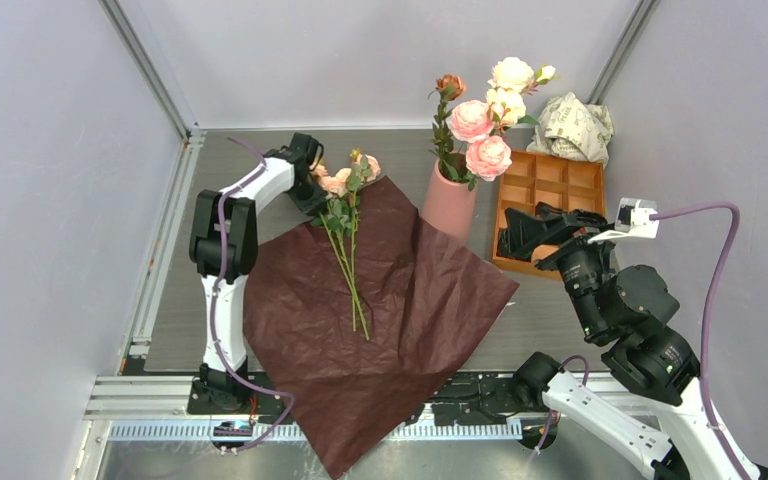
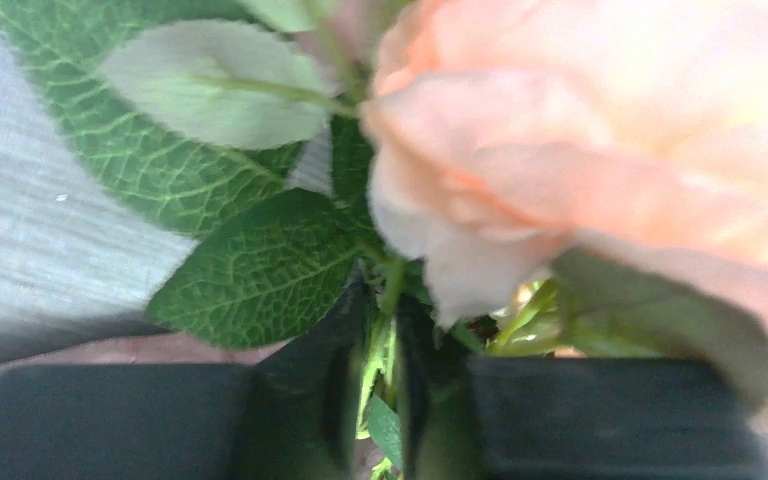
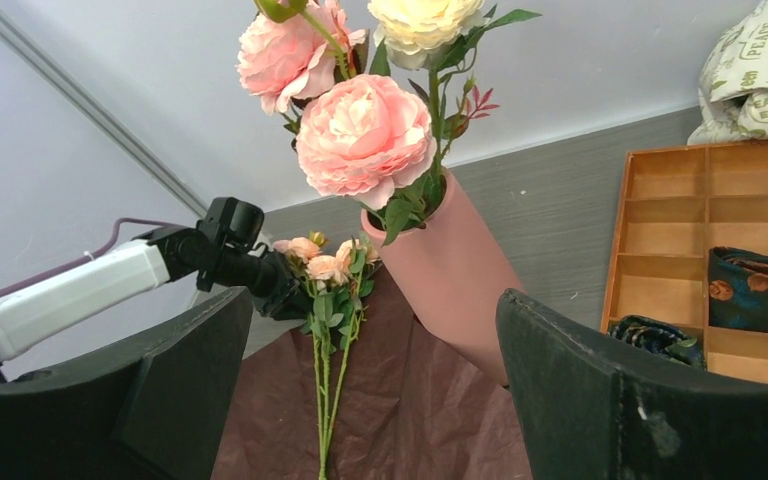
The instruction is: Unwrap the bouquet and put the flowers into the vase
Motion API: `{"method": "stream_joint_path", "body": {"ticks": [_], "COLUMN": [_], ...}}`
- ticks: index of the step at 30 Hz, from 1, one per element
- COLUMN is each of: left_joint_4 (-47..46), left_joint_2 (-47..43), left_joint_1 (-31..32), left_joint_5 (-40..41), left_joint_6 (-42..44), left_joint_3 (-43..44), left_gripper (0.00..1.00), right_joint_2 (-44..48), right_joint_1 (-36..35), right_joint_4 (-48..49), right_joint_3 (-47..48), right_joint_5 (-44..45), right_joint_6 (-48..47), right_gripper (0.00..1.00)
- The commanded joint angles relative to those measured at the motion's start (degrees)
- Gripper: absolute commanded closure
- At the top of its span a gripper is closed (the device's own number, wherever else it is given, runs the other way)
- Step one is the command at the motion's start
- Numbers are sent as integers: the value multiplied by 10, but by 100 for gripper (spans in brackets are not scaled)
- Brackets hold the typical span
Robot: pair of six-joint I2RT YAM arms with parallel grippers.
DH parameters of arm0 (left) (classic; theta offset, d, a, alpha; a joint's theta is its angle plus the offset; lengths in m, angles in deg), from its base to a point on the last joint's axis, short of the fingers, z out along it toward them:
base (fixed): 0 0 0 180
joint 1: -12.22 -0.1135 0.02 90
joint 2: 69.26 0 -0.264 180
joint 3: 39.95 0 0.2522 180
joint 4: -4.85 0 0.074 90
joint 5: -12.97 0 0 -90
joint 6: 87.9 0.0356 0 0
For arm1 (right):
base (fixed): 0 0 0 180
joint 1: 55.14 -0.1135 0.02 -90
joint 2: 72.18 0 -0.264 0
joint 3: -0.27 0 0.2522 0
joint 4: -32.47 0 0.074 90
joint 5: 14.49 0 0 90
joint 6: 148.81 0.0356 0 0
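The bouquet's dark red paper (image 1: pixel 410 300) lies spread flat on the table. On it rest a few flowers (image 1: pixel 345 235) with peach heads and long green stems. My left gripper (image 1: pixel 312 195) is at their leafy upper end. In the left wrist view its fingers (image 2: pixel 305 400) stand close together with green stems (image 2: pixel 380 350) pinched between them, under a peach rose (image 2: pixel 600 150). The pink vase (image 1: pixel 448 205) holds several pink and cream roses (image 1: pixel 480 125). My right gripper (image 1: pixel 520 235) hovers open and empty over the tray, facing the vase (image 3: pixel 460 270).
An orange compartment tray (image 1: pixel 560 185) sits right of the vase, with dark patterned cloths (image 3: pixel 750 290) in its cells. A crumpled white printed paper ball (image 1: pixel 572 128) lies behind it. The paper overhangs the table's near edge.
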Motion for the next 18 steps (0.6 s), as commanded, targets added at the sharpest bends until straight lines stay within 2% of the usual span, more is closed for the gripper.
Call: {"method": "stream_joint_path", "body": {"ticks": [1, 2, 4, 10, 18], "left_joint_4": [19, 19, 17, 16, 38], "left_joint_2": [34, 35, 32, -5, -137], "left_joint_1": [-2, -2, -2, -2, -2], "left_joint_5": [7, 7, 8, 22, 77], "left_joint_6": [7, 8, 8, 22, 65], "left_joint_3": [32, 32, 27, -6, -72], "left_gripper": [90, 96, 100, 100, 100], "right_joint_2": [-3, -4, -8, -18, -66], "right_joint_1": [1, 1, 1, 1, 0], "right_joint_4": [15, 17, 17, 22, 24], "right_joint_3": [11, 11, 9, 8, 26], "right_joint_5": [-23, -27, -31, -54, -128], "right_joint_6": [11, 13, 15, 19, 29], "right_gripper": [3, 3, 3, 3, 5]}}
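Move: The rose stem I want, just below its bloom, already lies between my left fingertips, barely 1 cm ahead. The other rose heads rest some 9 cm farther out and 10 cm to the right; the vase stands about 27 cm to the right, 8 cm nearer me, its middle 9 cm higher. From my raised right hand that rose stem is roughly 27 cm ahead, 38 cm left and 38 cm below, and the vase 19 cm ahead, 10 cm left, 28 cm below. I nudge my left hand about 1 cm forward and shut its half-closed fingers, pinching the rose stem under the bloom. Then I draw it back some 3 cm and 2 cm to the left, rising only slightly. My right hand, open and empty, swings about 3.5 cm left towards the vase, turning a little counter-clockwise. ##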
